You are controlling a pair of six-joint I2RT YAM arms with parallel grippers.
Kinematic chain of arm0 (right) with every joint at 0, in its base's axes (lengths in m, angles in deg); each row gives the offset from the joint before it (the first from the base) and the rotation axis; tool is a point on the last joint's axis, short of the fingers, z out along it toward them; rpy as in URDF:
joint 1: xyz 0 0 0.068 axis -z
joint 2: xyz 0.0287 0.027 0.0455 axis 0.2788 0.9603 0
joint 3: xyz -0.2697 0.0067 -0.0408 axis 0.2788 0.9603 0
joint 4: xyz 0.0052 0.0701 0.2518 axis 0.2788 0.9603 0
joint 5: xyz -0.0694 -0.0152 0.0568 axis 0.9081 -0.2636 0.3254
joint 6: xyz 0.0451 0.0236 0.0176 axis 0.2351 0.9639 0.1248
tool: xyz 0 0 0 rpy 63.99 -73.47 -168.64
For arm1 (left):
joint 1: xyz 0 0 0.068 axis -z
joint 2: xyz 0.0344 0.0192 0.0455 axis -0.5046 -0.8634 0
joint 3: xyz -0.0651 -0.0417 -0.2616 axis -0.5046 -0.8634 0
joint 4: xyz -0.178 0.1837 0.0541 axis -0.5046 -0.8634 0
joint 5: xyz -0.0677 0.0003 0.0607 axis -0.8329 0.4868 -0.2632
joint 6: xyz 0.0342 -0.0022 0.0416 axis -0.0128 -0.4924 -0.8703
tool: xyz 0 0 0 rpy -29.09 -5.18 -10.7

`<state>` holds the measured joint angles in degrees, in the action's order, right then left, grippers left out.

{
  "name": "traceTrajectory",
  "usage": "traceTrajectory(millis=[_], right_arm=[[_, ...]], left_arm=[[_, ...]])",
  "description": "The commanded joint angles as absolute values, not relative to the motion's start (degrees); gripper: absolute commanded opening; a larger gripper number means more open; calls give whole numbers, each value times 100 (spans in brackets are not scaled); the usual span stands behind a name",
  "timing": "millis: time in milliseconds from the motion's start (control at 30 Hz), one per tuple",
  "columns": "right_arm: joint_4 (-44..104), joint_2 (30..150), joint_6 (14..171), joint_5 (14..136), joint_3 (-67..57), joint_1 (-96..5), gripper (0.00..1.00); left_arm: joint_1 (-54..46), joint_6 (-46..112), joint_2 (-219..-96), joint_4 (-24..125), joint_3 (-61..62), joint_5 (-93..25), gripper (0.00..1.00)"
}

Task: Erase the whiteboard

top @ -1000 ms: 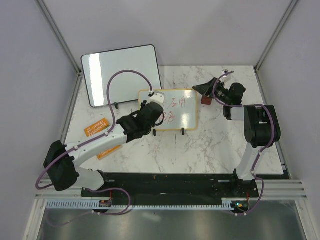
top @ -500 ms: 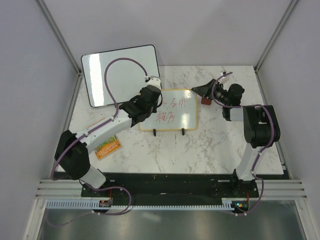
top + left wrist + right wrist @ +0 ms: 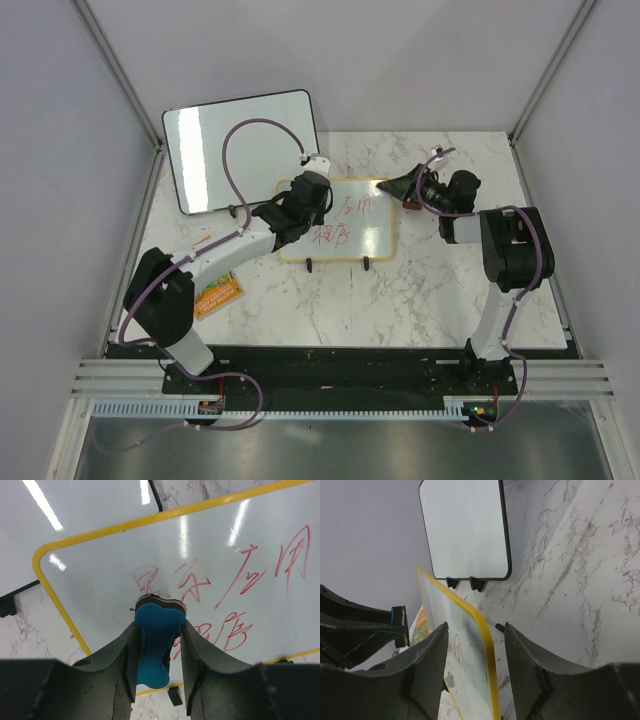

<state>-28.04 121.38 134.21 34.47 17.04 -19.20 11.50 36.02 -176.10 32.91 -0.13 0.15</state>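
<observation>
The whiteboard (image 3: 362, 238), yellow-framed with red handwritten characters, stands on small black feet in the middle of the marble table. My left gripper (image 3: 312, 192) is over its upper left part, shut on a blue eraser (image 3: 154, 640). The eraser's dark felt end rests against the whiteboard (image 3: 100, 575) beside the leftmost characters. My right gripper (image 3: 402, 185) is at the board's upper right corner. In the right wrist view the jaws of this gripper (image 3: 475, 626) straddle the yellow edge of the whiteboard (image 3: 470, 647), open, with a gap on each side.
A larger black-framed white board (image 3: 240, 145) leans at the back left, just behind the small one, and shows as the black-framed board (image 3: 465, 525) past the right fingers. An orange-and-green packet (image 3: 215, 292) lies by the left arm. Grey walls close in the table's sides.
My left arm shifted a little and dipped slightly, keeping the eraser over the board's upper left. My right gripper shifted left to the board's corner and its jaws narrowed around the edge.
</observation>
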Motion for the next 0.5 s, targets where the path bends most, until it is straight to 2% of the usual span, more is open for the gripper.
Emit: traceTrajectory(millis=[0, 200, 467], right_arm=[[-3207, 12262, 13466, 3250, 1685, -1935, 55], [-3479, 12394, 13623, 3179, 1668, -1935, 43], [-4138, 12588, 14045, 2986, 1668, -1935, 19]], left_arm=[[1136, 3492, -17577, 4032, 21, 291, 2], [1100, 3431, -17665, 4112, 48, 448, 2], [1065, 3264, -17815, 4446, -14, 765, 2]])
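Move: The whiteboard's yellow right edge, just under its top corner, already stands between the right hand's open fingers, roughly 1 cm below the hand point. From there the board's middle is about 12 cm left, 6 cm back and 7 cm down, and a dark red block some 6 cm right, 3 cm farther out and 13 cm below. The red writing lies about 4 cm ahead of the left hand, 5 cm to its right and 4 cm lower. The board's yellow edge gets pinched near its top corner as the right fingers close from about half open to a quarter, that hand staying almost in place but sinking about 1 cm. The left hand, still gripping the blue eraser, goes forward about 2.5 cm and up 1.5 cm along the board's face, its fingers tilting up some 5 degrees. ##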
